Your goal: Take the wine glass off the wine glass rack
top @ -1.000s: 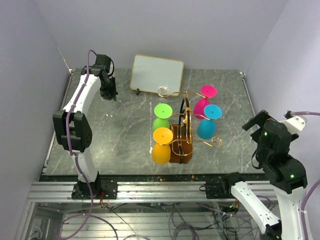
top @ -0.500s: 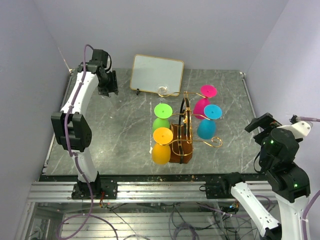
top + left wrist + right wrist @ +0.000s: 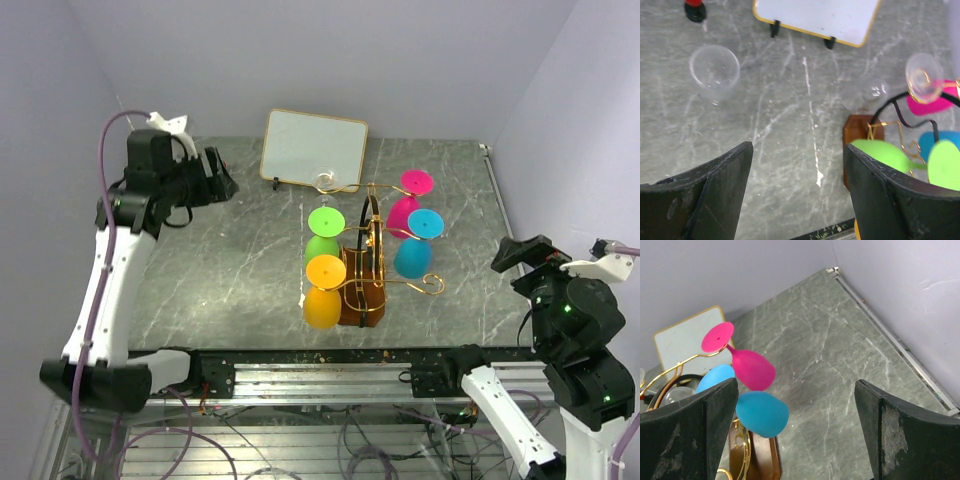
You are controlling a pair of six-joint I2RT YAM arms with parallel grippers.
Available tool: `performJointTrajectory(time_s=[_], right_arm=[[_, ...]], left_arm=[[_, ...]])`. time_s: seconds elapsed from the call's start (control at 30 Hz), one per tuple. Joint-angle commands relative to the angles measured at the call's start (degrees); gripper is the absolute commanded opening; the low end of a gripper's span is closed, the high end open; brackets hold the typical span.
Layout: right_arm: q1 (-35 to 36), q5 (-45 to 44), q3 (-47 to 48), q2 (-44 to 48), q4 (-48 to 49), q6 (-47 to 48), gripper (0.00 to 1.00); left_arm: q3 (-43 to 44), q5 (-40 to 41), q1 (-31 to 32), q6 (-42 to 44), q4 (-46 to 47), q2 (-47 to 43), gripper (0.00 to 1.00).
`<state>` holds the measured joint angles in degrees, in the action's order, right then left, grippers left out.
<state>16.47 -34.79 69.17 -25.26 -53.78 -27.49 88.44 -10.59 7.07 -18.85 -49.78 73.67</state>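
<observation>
The brown wooden wine glass rack (image 3: 362, 290) stands mid-table, its gold wire arms carrying a green (image 3: 325, 235), an orange (image 3: 323, 292), a pink (image 3: 408, 200) and a blue wine glass (image 3: 417, 245), all hanging bowl-down. A clear one (image 3: 922, 77) hangs at the rack's far side. Another clear wine glass (image 3: 715, 70) stands upright on the table, apart from the rack (image 3: 862, 132). My left gripper (image 3: 797, 150) hovers open and empty, raised away from that glass (image 3: 222, 182). My right gripper (image 3: 796, 390) is open and empty, to the right of the rack (image 3: 525, 252).
A white framed board (image 3: 315, 148) leans at the back of the grey marble table (image 3: 240, 270). A small red and black object (image 3: 694, 9) sits beyond the standing clear glass. Lilac walls close in the left, back and right sides.
My left gripper has opened and its arm has lifted up and back from the far-left spot. My right arm has risen slightly.
</observation>
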Motion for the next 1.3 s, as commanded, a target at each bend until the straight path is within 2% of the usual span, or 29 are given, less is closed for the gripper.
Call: performJointTrajectory(time_s=[0.0, 0.1, 0.23, 0.37, 0.6, 0.8, 0.97, 1.03, 1.13, 1.27], right_arm=[[0.2, 5.1, 0.6, 0.4, 0.8, -0.1, 1.0], [0.2, 10.9, 2.3, -0.6, 1.9, 1.0, 1.0], [0.2, 15.6, 4.6, -2.5, 2.9, 0.6, 1.0], [0.2, 17.9, 5.2, -5.4, 1.5, -3.5, 1.0], [0.2, 22.3, 0.2, -7.9, 4.9, -8.5, 1.0], [0.2, 25.6, -3.1, -10.1, 8.6, -11.8, 0.97], [0.2, 32.2, 0.5, -13.8, 9.9, -8.3, 0.97], [0.3, 37.9, 3.1, -14.9, 10.6, -3.8, 0.97], [0.2, 53.5, 6.9, -16.2, 13.7, 3.9, 0.96], [0.2, 68.4, 10.9, -19.9, 13.8, 8.5, 0.94]], left_arm=[[-13.6, -12.8, 0.2, -5.5, 11.6, -10.9, 0.84], [-21.4, -16.8, 0.6, -7.5, 16.3, -16.5, 0.83], [-26.0, -16.5, 0.7, -4.7, 18.1, -21.2, 0.84], [-28.8, -15.0, 0.7, -1.5, 16.8, -24.1, 0.84], [-33.9, -16.0, 0.7, 1.5, 18.4, -28.2, 0.83], [-36.7, -18.4, 0.7, 1.2, 21.9, -32.5, 0.84], [-37.6, -20.0, 0.7, 1.4, 22.7, -34.4, 0.85], [-37.7, -20.2, 0.7, 1.3, 23.0, -35.1, 0.86], [-37.8, -20.0, 0.7, 1.1, 23.2, -35.5, 0.86], [-38.0, -19.9, 0.7, 1.0, 23.3, -35.5, 0.86]])
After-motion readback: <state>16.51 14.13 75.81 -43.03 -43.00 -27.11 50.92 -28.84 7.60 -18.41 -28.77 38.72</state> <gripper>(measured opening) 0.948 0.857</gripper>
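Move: The blue glass hangs on the rack about 15 cm to the right hand's left, some 10 cm ahead and 14 cm lower. Beyond it the pink glass hangs roughly 18 cm ahead and 18 cm left of that hand; the rack's upright is about 27 cm left and 5 cm ahead. From the left hand, the blue glass lies some 42 cm right, 8 cm back and 10 cm lower. Right hand swings about 17 cm left towards the blue glass, turning counter-clockwise; the left backs off 11 cm. ##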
